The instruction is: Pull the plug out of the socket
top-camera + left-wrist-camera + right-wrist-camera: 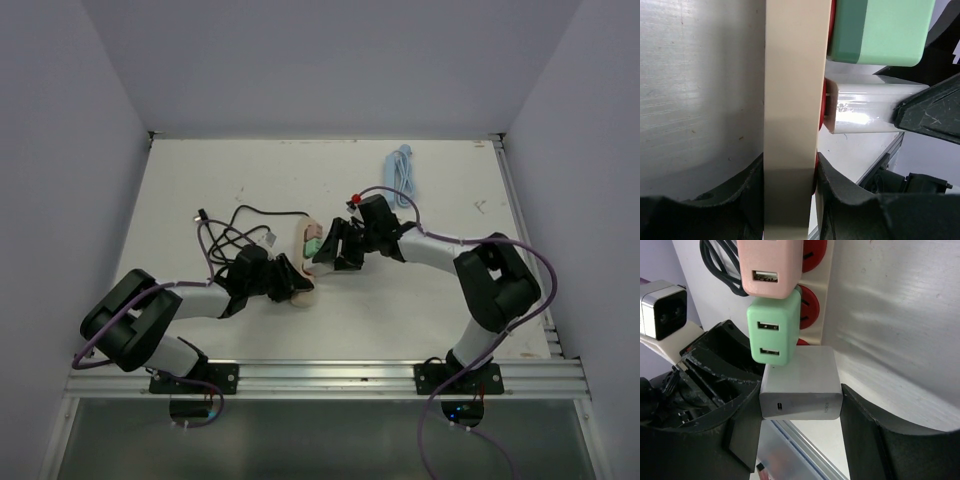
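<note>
A cream socket strip [790, 100] with red outlets lies mid-table [299, 262]. My left gripper [790, 176] is shut on its near end, one finger on each long side. A pink plug [770, 265], a green plug [772, 335] and a white plug [800, 382] stick out of the strip in a row. My right gripper [800, 405] is shut on the white plug, with its pads on the plug's two sides. In the left wrist view the white plug [865, 107] stands slightly off the strip's face, with thin metal pins showing in the gap.
A black cable [235, 225] lies coiled behind the strip on the left. A light blue cable bundle [402, 165] sits at the back right, with a small red item [356, 200] near it. The metal rail [330, 375] marks the table's near edge.
</note>
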Action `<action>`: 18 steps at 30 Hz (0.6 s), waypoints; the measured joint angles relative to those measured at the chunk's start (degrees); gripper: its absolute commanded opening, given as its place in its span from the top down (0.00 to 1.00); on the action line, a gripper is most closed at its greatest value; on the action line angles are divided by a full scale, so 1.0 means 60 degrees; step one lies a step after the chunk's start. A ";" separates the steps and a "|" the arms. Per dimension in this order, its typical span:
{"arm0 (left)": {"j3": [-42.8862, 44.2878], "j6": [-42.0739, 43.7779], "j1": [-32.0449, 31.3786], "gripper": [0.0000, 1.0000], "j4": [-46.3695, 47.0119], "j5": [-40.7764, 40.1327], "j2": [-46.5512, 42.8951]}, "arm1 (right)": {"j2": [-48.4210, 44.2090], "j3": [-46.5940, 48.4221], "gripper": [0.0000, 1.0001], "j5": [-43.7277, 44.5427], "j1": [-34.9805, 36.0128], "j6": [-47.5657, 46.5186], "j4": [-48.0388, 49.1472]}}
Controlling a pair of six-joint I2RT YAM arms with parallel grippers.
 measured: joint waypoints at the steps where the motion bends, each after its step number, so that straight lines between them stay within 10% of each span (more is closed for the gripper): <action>1: 0.0011 -0.0007 -0.0004 1.00 -0.0022 0.0018 0.0000 | -0.0022 -0.0025 1.00 -0.0036 -0.0025 0.0033 0.0015; 18: 0.0157 -0.0306 0.0382 1.00 -0.0725 -0.1020 -0.0219 | -0.1446 0.0543 1.00 0.0936 -0.0831 -0.1290 -0.1621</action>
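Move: The right fingers already grip the white plug. Its socket on the beige power strip lies about 3 cm to their left, level fore and aft and about 1 cm lower. The green plug sits some 5 cm ahead and 2 cm left of the right hand, the pink plug about 8 cm ahead and 2 cm left. From the left hand, already pinching the strip's near end, the white plug is some 5 cm ahead, 4 cm right and 2 cm higher. Right hand pulls the gripped plug 7 cm up, right and forward; left hand carries the strip 3 cm left-forward. ##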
